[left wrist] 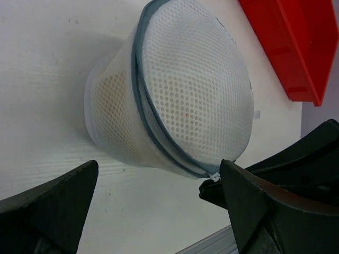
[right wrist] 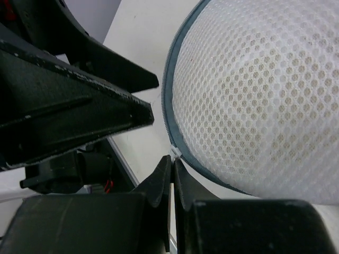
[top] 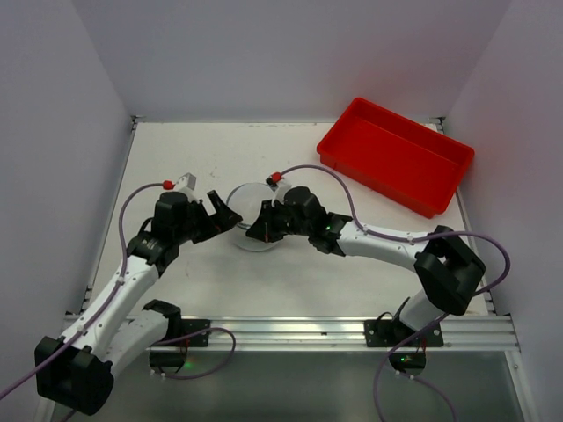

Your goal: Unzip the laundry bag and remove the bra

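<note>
The laundry bag (top: 249,204) is a round white mesh drum standing upright at the table's middle, with a grey-blue zipper (left wrist: 142,106) round its rim. The zipper looks closed where it shows. A beige mass tints the mesh (left wrist: 196,100) from inside; the bra cannot be made out as such. My right gripper (right wrist: 174,168) is shut on the small white zipper pull (right wrist: 176,153) at the bag's (right wrist: 265,95) upper rim. My left gripper (left wrist: 159,203) stands wide open just left of the bag (left wrist: 185,90), touching nothing, its right finger (left wrist: 265,211) beside the pull (left wrist: 214,177).
A red plastic tray (top: 396,158) sits at the back right of the table, its corner also in the left wrist view (left wrist: 296,47). The metal rail (top: 290,330) runs along the near edge. White walls close in the table on three sides.
</note>
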You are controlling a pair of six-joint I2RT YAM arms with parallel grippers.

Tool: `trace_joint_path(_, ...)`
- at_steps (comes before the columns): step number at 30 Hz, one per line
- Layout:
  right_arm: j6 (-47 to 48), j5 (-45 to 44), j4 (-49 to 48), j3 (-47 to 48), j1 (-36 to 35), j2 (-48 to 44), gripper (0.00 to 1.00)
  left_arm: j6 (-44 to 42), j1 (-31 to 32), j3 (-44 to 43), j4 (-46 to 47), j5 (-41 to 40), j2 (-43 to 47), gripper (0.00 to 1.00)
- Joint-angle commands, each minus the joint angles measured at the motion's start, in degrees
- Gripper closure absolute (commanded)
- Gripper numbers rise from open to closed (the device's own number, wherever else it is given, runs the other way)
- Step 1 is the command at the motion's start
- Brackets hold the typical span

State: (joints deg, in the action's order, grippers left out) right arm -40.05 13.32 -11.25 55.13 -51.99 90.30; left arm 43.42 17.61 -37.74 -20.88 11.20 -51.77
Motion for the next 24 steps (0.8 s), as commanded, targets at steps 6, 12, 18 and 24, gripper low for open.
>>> trace_joint_path(6, -0.5, -1.0, -3.2, 2.9, -1.7, 1.1, 1.00, 11.7, 3.1, 4.4, 7.9, 0.7, 1.5, 0.02)
trace_joint_path(12, 1.3, -2.4, -1.2, 2.4, -2.0, 0.2, 1.00, 12.5, 5.4, 4.4, 11.4, -1.6, -4.0, 0.41)
trace_joint_path(18, 8.1, -4.2, 5.3, -2.4, 0.5, -4.0, 1.00, 10.2, 5.1, 4.7, 10.2, -4.4, -4.0, 1.00)
trace_joint_path(24, 13.4, 1.2, 8.6, -9.3, 12.5, -6.8, 1.00, 9.6, 4.5, 6.0, 10.2, -3.3, -2.6, 1.00)
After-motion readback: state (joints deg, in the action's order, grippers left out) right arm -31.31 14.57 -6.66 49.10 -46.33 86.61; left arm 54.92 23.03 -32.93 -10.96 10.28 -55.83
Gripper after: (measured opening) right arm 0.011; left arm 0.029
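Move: The zip trim on the laundry bag's near rim crosses just to the left hand's right, about 3 cm over, level fore-and-aft and some 2 cm below its open fingers. The zip pull, already pinched by the right hand, sits roughly 5 cm right of the left hand, 2 cm nearer and 1 cm lower; the bag's middle is 4 cm ahead, 6 cm right and 5 cm below. From the right hand, the trim's right end lies some 6 cm right, 1 cm ahead and 4 cm lower, and the bag's middle 6 cm ahead, 1 cm right and 5 cm below. The zip trim is pinched by the left hand, which dips about 2 cm while moving some 3 cm right, its left side rising slightly less than its right, and shuts its wide-open fingers. The right hand keeps its pinch on the zip pull, waits nearly still, then, as the left closes, draws it about 6 cm right and 4 cm down, away from the left hand, lastly easing forward. ##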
